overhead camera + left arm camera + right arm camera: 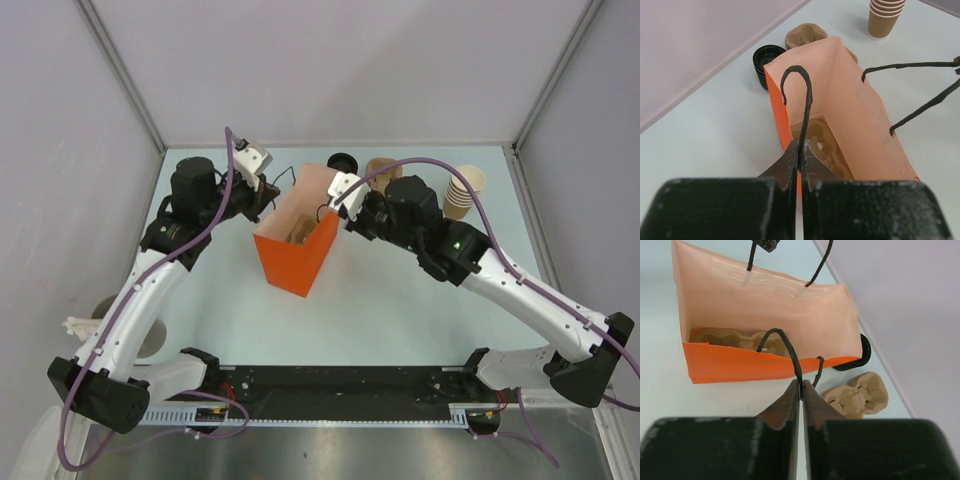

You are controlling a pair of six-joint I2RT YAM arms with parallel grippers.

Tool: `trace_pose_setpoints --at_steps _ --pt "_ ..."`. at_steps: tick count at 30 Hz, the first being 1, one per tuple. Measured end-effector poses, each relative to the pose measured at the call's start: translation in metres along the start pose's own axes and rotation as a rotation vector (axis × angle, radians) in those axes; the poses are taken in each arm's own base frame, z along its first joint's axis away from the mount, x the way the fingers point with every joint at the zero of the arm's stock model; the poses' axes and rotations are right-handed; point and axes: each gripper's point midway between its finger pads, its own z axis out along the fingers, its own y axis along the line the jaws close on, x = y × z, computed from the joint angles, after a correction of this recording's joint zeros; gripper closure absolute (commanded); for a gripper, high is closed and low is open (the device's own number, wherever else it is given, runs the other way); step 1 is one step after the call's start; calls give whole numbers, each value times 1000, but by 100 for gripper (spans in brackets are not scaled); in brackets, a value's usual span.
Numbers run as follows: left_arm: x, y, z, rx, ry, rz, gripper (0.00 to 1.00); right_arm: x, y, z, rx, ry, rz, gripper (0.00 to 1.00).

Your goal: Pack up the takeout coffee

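An orange paper bag (292, 255) stands open mid-table between both arms. My left gripper (800, 146) is shut on its near black cord handle (797, 80), at the bag's left rim (268, 190). My right gripper (801, 386) is shut on the opposite cord handle (785, 345), at the bag's right rim (345, 205). A moulded brown cup carrier (725, 337) lies at the bottom of the bag (855, 115). The takeout coffee, a single lidded cup, does not show in any view.
Behind the bag on the table lie a stack of black lids (342, 160), a second brown carrier (857, 395) and a stack of tan paper cups (463, 193). Grey walls close in the back and both sides.
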Motion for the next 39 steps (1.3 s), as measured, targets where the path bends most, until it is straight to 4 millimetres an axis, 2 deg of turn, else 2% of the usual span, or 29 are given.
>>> trace_pose_setpoints --at_steps 3,4,5,8,12,16,21,27,34,39 --pt "-2 1 0 -4 -4 2 99 -3 -3 -4 8 -11 5 71" --pt "-4 2 -1 -8 -7 3 99 -4 -4 -6 13 -14 8 64" --pt "-5 2 -1 -9 -9 5 99 -5 -6 -8 17 -19 9 50" --pt "-10 3 -2 -15 -20 9 100 -9 -11 -15 32 -36 14 24" --pt "-12 6 -3 -31 -21 11 100 -15 -19 -26 53 -61 18 9" --pt "-12 11 -1 -53 -14 9 100 -15 -26 -31 68 -66 30 3" --pt "-10 20 2 -94 1 7 100 -11 -34 -33 76 -66 47 3" --pt "-10 31 5 -141 15 14 100 4 -45 -41 94 -57 79 2" --pt "-16 54 4 -203 15 26 100 22 -56 -53 122 -47 122 0" --pt "-15 77 2 -261 27 11 100 27 -66 -65 150 -59 151 0"
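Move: At the outset each hand pinches one handle of the orange bag, whose middle lies some 7 cm ahead, 8 cm left and 20 cm below the right hand, and about 5 cm ahead, 6 cm right and 18 cm below the left. From the right hand the paper cups stand roughly 24 cm ahead and 29 cm right, the cup holder 30 ahead and 12 right, and the black lids 32 ahead, straight on, all 25 to 31 cm lower. The right hand spreads its fingers wide and lets go of its bag handle while rising about 3 cm, then travels to its right, some 9 cm in all, away from the bag towards the side where the cup holder and cups stand. The left hand keeps its pinch on the other handle and, after a small lift, draws it forward and left by about 6 and 5 cm, faster towards the end, turning some 15 degrees counter-clockwise. ##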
